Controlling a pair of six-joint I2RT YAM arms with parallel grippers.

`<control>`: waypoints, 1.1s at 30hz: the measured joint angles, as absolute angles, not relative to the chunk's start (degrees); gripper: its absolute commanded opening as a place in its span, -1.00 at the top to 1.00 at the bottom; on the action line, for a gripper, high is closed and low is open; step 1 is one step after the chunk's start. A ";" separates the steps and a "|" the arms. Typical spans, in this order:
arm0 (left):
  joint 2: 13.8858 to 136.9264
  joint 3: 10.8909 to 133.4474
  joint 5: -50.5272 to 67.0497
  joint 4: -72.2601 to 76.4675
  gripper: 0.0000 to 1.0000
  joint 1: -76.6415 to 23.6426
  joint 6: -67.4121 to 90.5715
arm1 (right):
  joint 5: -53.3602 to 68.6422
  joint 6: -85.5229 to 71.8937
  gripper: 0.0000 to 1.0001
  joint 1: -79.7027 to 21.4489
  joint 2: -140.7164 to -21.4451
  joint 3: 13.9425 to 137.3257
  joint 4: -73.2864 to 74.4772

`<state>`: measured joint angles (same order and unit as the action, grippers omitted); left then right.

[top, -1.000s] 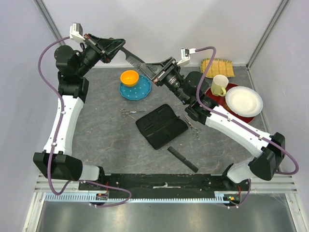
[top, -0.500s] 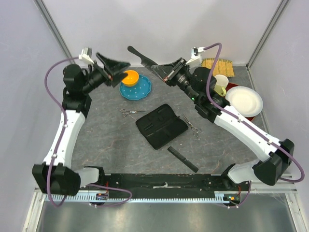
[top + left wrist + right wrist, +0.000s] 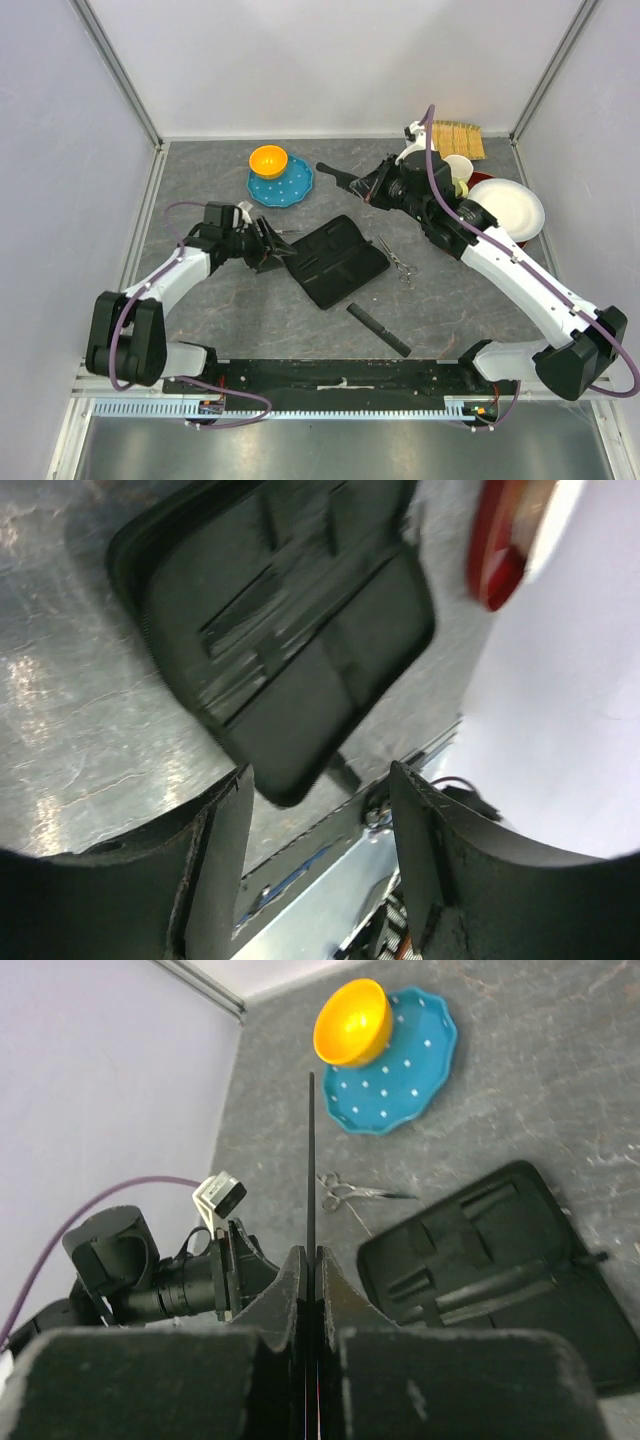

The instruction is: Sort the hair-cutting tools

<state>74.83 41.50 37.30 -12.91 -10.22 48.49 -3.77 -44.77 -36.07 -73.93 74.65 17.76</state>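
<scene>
My right gripper is shut on a black comb, held in the air above the table's far middle; the right wrist view shows this comb edge-on as a thin line. The left gripper hangs low at the left edge of the open black case, open with nothing between its fingers. One pair of silver scissors lies just beyond that gripper. A second pair of scissors lies right of the case. Another black comb rests nearer the front edge.
At the back left an orange bowl sits on a blue dotted plate. A red tray at the right carries a white plate and a yellow mug. A bamboo mat lies in the far right corner.
Both grippers held the comb up high; the left one let go and swung down to the table beside the case. The right arm carried the comb right and lower.
</scene>
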 measured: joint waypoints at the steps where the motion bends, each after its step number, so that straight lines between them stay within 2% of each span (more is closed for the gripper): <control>1: 76.20 41.39 36.32 -13.78 -0.25 -11.18 47.68 | -3.73 -44.53 1.00 -36.05 -73.93 74.37 18.55; 16: 88.58 41.98 22.22 -13.69 0.06 -16.01 43.33 | -0.86 -42.17 1.00 -33.69 -73.91 72.88 21.65; 19: 91.26 43.38 20.40 -12.64 0.22 -16.01 42.83 | -0.75 -41.91 1.00 -33.12 -73.84 72.42 21.96; 27: 95.31 46.74 18.00 -10.13 0.95 -16.10 41.43 | 0.40 -41.89 1.00 -32.58 -72.71 70.37 22.06; 33: 96.31 51.24 15.70 -13.43 0.95 -16.27 38.17 | 2.24 -41.52 1.00 -32.12 -72.20 69.73 22.55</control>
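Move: The black case's left corner lies about 3 cm ahead of the left hand, 1 cm to its left and 11 cm below; the case's middle is some 12 cm to the hand's right and 1 cm ahead. The scissors lie about 5 cm farther out than that corner and 2 cm left of it. From the right hand, the corner is some 22 cm left, 2 cm back and 31 cm down. The black case's left corner is what the open left hand comes down to, sinking about 10 cm while the wrist tips its fingers some 25 degrees steeper; then it goes forward about 5 cm, shutting its fingers on the case's rim and drawing the corner outward with them. The right hand, still holding the handled comb high up, sinks about 5 cm and drifts slightly right. ##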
